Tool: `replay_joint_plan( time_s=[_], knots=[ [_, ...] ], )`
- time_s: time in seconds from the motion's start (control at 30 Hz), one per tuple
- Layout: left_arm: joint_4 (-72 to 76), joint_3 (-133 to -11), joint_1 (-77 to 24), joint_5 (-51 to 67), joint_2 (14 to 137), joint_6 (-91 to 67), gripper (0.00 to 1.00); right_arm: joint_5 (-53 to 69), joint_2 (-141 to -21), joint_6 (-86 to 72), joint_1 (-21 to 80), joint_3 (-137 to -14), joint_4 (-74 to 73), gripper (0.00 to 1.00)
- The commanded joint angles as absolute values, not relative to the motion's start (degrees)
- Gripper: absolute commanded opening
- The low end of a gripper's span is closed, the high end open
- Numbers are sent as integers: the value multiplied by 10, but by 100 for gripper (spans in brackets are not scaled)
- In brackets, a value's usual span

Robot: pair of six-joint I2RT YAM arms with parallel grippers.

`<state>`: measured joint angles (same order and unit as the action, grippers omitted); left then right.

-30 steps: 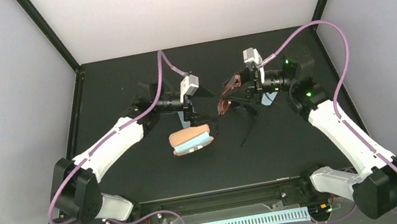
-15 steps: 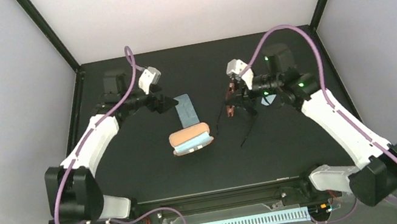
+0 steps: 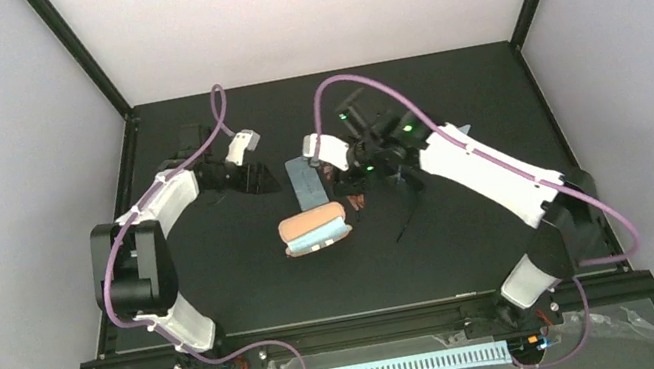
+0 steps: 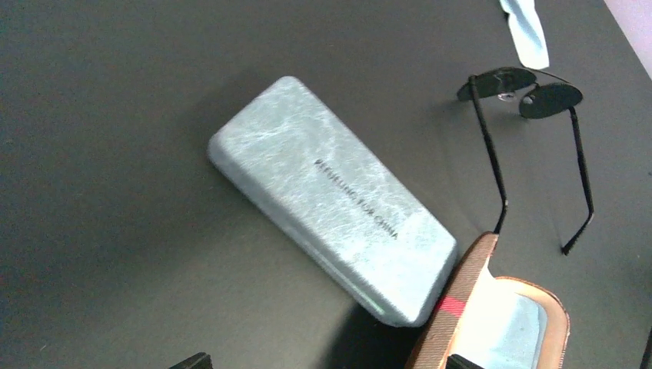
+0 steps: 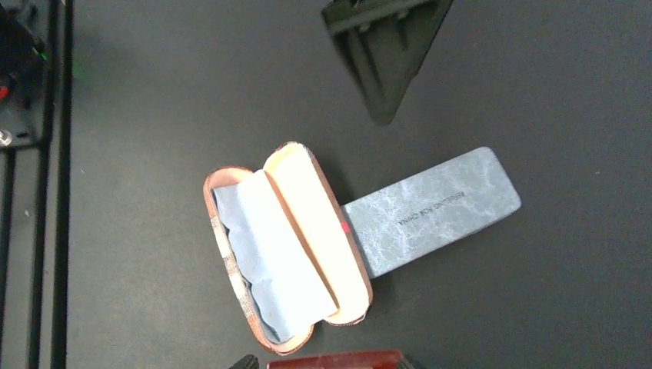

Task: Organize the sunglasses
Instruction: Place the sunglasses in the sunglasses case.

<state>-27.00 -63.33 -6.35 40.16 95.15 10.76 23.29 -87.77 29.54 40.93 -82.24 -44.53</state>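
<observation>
The reddish-brown sunglasses (image 5: 338,360) are clamped in my right gripper (image 5: 330,363), which hangs just right of the open tan case (image 5: 284,246); a light blue cloth (image 5: 269,261) lies inside that case. From above, the same sunglasses (image 3: 358,201) hang below the right gripper (image 3: 349,186). The black sunglasses (image 4: 530,100) lie unfolded on the table, right of the cases. My left gripper (image 4: 327,365) is open and empty, just short of the shut blue-grey case (image 4: 334,204). From above the left gripper (image 3: 264,183) sits left of that case.
The blue-grey case (image 3: 305,180) touches the tan case (image 3: 316,229) at one end. A second light blue cloth (image 4: 527,31) lies beyond the black sunglasses (image 3: 406,211). Black frame posts stand at the table's back corners.
My left arm has pulled back to the left from above the tan case, uncovering the blue-grey case. My right gripper has carried the reddish-brown sunglasses left, up to the tan case.
</observation>
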Motion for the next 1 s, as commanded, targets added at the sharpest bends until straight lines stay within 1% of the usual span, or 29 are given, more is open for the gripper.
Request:
replay_joint_plan(
  time_s=[0.0, 0.27, 0.37, 0.5, 0.73, 0.97],
  knots=[
    [-290, -658, -33, 392, 954, 92, 79, 139, -952, 314, 454, -891, -520, 24],
    [-286, -651, -7, 374, 925, 97, 80, 83, -1061, 326, 515, -973, -557, 23],
    [-284, -648, -1, 379, 918, 97, 80, 70, -1114, 329, 524, -1015, -579, 22],
    [-278, -642, 4, 394, 916, 96, 81, 53, -1157, 336, 530, -1041, -582, 21],
    [-272, -641, 7, 397, 907, 97, 81, 23, -1206, 338, 546, -1064, -595, 21],
    [-266, -637, 8, 400, 902, 102, 81, 29, -1225, 334, 557, -1063, -605, 20]
  ],
)
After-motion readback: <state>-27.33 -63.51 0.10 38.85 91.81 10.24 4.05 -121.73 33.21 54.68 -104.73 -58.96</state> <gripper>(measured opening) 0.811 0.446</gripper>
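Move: The right hand, holding the reddish-brown sunglasses, has the open sunglasses case about 6 cm to its left, 2 cm ahead and some 20 cm below. At that same depth, the grey box lies about 12 cm ahead and 5 cm left, and the black sunglasses 6 cm ahead and 10 cm right. From the empty left hand the case lies roughly 9 cm back, 8 cm right and 10 cm below. Still pinching the reddish-brown sunglasses, the right hand sinks about 15 cm to just over the open case, going some 7 cm left during the first half and then almost straight down, while its fingers tip some 30 degrees to point nearly straight down. The left hand, empty and open, backs off about 5 cm left, away from the case, and rises slightly. ##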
